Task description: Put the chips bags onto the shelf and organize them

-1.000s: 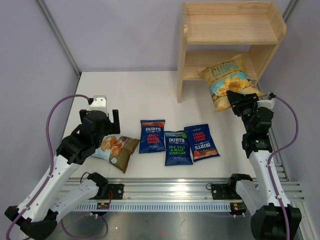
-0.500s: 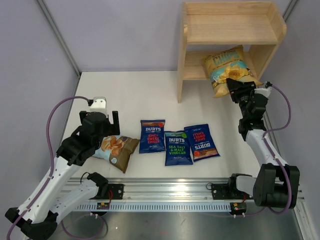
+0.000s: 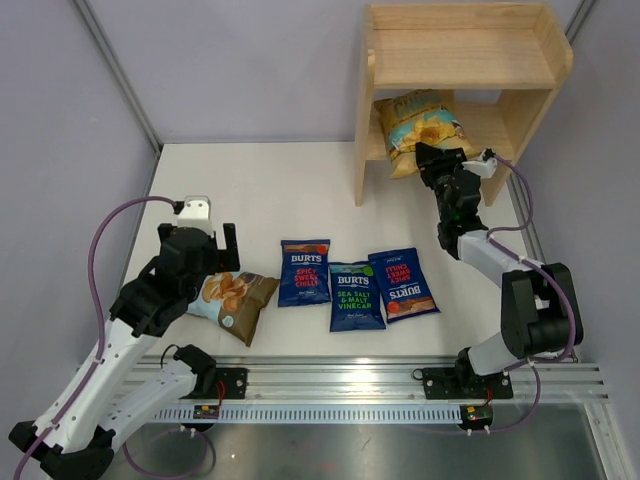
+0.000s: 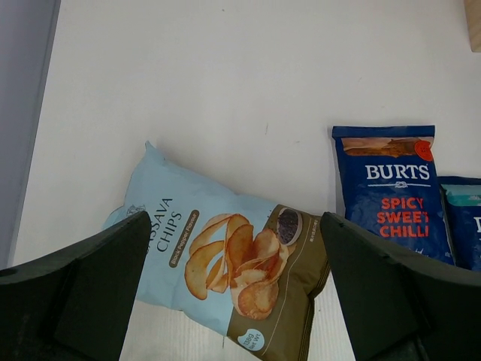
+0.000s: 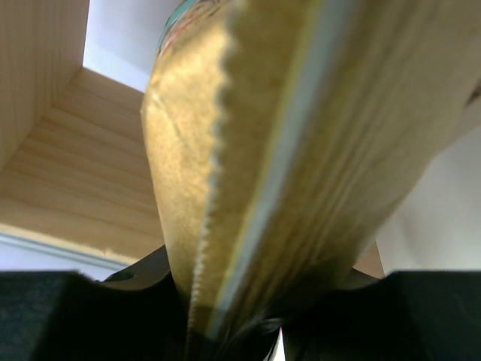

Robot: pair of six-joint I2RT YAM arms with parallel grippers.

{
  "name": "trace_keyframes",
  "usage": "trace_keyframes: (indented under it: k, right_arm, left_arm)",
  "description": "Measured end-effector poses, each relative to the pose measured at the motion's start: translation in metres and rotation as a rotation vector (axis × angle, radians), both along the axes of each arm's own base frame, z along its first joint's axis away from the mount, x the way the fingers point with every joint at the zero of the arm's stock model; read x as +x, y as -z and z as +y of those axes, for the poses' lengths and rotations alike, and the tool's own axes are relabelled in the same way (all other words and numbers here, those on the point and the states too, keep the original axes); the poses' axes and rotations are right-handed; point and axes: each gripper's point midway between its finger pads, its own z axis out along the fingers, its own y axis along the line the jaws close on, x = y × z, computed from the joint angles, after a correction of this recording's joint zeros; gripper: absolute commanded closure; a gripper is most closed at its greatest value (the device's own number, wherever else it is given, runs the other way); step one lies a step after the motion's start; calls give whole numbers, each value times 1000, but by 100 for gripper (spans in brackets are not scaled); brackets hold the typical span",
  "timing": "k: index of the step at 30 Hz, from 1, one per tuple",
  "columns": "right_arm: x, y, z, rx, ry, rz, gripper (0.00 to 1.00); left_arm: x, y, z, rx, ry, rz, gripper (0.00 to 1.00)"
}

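Observation:
My right gripper (image 3: 432,160) is shut on the bottom edge of a tan and light-blue chips bag (image 3: 420,125), holding it inside the lower tier of the wooden shelf (image 3: 460,60), toward its left side. In the right wrist view the bag (image 5: 285,150) fills the frame between my jaws. My left gripper (image 3: 205,245) is open, hovering over the other tan and light-blue cassava chips bag (image 3: 232,300), which lies between its fingers in the left wrist view (image 4: 225,263). Three dark blue BURTS bags lie flat: (image 3: 304,271), (image 3: 356,295), (image 3: 401,283).
The shelf's upper tier (image 3: 470,45) holds nothing. Its left side panel (image 3: 362,150) stands just left of the held bag. Grey walls close in both sides of the white table (image 3: 280,190). A metal rail (image 3: 340,380) runs along the near edge.
My right gripper has carried the tan bag up and left, from in front of the shelf's right side into the lower tier. The left arm has barely moved.

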Motion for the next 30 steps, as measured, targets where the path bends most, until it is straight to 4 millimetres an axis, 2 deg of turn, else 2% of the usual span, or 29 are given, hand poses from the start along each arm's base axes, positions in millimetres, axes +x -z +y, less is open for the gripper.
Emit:
trace_keyframes:
  k: [5,11,16,19,22,30]
  right_arm:
    - [20,0,5,6,50,-18,62]
    - [39,2,25,20,69,-23,62]
    - [48,3,48,38,45,-28,61]
    - [50,3,54,43,50,-30,58]
    - [51,4,55,51,49,-30,52]
    - [51,14,64,33,20,43,26]
  left_arm:
    - [1,-1,-3,-12,11,-5,1]
    - [2,-2,-5,-18,19,-8,1]
    - [2,-2,-5,-19,24,-6,1]
    - [2,-2,-6,-22,27,-6,1]
    - [2,-2,-6,-24,30,-6,1]
    - [1,1,-7,-26,37,-4,1]
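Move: The right hand, already at the shelf's mouth, holds the golden chips bag by its near right end. The left part of the lower shelf, where the bag goes, lies about 12 cm ahead, 7 cm left and 4 cm below. The left side panel is some 15 cm left and 10 cm ahead, the right one 18 cm right and 10 cm ahead; the upper board hangs 18 cm above, 12 cm ahead. From the left hand that spot is roughly 35 cm ahead and 48 cm right. Keeping its pinch on the golden bag's end, the right hand slides it about 5 cm deeper into the lower compartment, then swings mainly left towards the left side panel, about 6 cm in all. Once there it nearly stops, and the fingers open partway around the bag's end as the hand sinks a good centimetre. ##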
